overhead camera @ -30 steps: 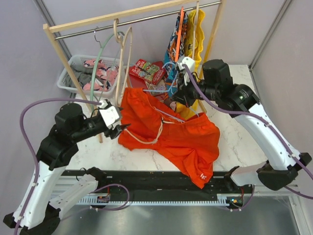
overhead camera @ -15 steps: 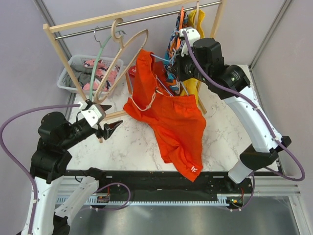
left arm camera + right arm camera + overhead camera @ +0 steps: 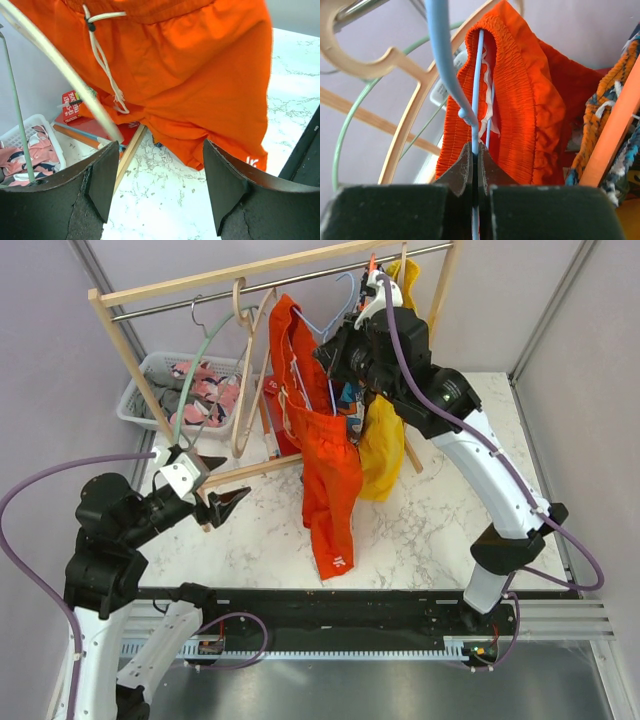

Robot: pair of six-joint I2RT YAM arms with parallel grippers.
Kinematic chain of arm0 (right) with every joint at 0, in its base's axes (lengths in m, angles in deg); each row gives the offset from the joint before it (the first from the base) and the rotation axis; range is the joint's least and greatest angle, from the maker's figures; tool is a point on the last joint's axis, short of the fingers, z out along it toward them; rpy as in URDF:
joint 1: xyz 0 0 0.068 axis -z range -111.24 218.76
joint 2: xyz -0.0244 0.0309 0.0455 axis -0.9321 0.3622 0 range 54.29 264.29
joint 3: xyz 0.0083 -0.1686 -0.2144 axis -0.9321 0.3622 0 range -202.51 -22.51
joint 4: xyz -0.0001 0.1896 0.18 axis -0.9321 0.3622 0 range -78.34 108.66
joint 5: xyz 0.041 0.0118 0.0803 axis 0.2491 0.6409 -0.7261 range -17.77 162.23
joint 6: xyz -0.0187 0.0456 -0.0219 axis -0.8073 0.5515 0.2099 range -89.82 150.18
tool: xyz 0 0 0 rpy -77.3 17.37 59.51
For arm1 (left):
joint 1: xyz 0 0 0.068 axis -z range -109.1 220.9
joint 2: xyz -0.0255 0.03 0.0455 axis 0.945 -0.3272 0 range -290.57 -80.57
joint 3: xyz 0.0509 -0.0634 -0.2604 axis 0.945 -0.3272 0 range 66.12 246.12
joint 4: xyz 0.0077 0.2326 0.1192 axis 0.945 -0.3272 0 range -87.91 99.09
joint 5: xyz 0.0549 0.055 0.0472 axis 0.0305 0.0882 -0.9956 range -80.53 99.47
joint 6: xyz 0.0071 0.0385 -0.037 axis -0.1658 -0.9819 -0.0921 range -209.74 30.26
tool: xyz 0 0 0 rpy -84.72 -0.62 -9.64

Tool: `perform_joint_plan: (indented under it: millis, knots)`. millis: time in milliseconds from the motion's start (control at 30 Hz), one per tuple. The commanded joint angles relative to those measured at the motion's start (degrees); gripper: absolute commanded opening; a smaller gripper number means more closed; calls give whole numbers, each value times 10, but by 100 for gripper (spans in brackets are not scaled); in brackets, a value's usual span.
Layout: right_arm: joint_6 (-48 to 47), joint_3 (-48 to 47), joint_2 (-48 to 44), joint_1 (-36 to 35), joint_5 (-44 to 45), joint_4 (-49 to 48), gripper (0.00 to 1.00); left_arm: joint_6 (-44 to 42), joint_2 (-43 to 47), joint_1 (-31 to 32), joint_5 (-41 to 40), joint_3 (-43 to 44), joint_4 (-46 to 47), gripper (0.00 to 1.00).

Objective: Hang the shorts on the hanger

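Observation:
The bright orange-red shorts hang by their waistband on the thin light-blue hanger, high up beside the rack's rail. My right gripper is shut on the hanger's wire just below the hook. In the right wrist view its fingers pinch the blue wire of the hanger, with the gathered waistband of the shorts behind. My left gripper stands open low at the left, apart from the cloth. In the left wrist view nothing lies between its fingers, and the shorts hang ahead of them.
The wooden rack's metal rail carries beige wooden hangers, a teal-green hanger and a yellow garment. A white basket of clothes stands at the back left. A red packet lies under the rack.
My right arm has lifted the hanger with the shorts up to the rail, and the shorts now hang straight down. My left arm has drawn back to the left.

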Motion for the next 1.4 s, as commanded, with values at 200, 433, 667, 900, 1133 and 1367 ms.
perform_joint_plan:
  millis: [200,433,667,900,1133,1367]
  knots:
    - [-28,-1,22,4,105,-154,0,26,13,-9,21,-8,23,74]
    - [-49,12,23,14,123,-206,0,24,30,-10,18,-28,18,75]
    - [-53,24,43,26,123,-225,0,21,33,-11,14,-32,16,75]
    - [-57,58,49,35,126,-233,0,18,41,-11,7,-41,11,75]
    - [-76,77,66,47,133,-246,0,22,41,-11,-7,-48,10,75]
    - [-84,83,79,89,151,-257,0,77,38,-20,-39,-65,9,77]
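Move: The right hand's goal, the free stretch of metal rail, lies about 12 cm ahead, 4 cm to its right and 5 cm above. The wooden hanger's middle is some 9 cm ahead, 13 cm left and 5 cm lower; the orange hanger with patterned shorts is roughly 11 cm ahead, 8 cm right and 5 cm lower. From the left hand, that stretch of rail is about 30 cm ahead, 25 cm right and 15 cm up. Still pinching the blue hanger at its neck, with the orange shorts on it, the right hand carries the hook to the rail, reaching forward about 11 cm. It dips slightly, lifts a couple of centimetres, then sinks over 4 cm while still advancing and drifting right, turning clockwise some 15 degrees. The empty left hand stays open, easing down a little. ##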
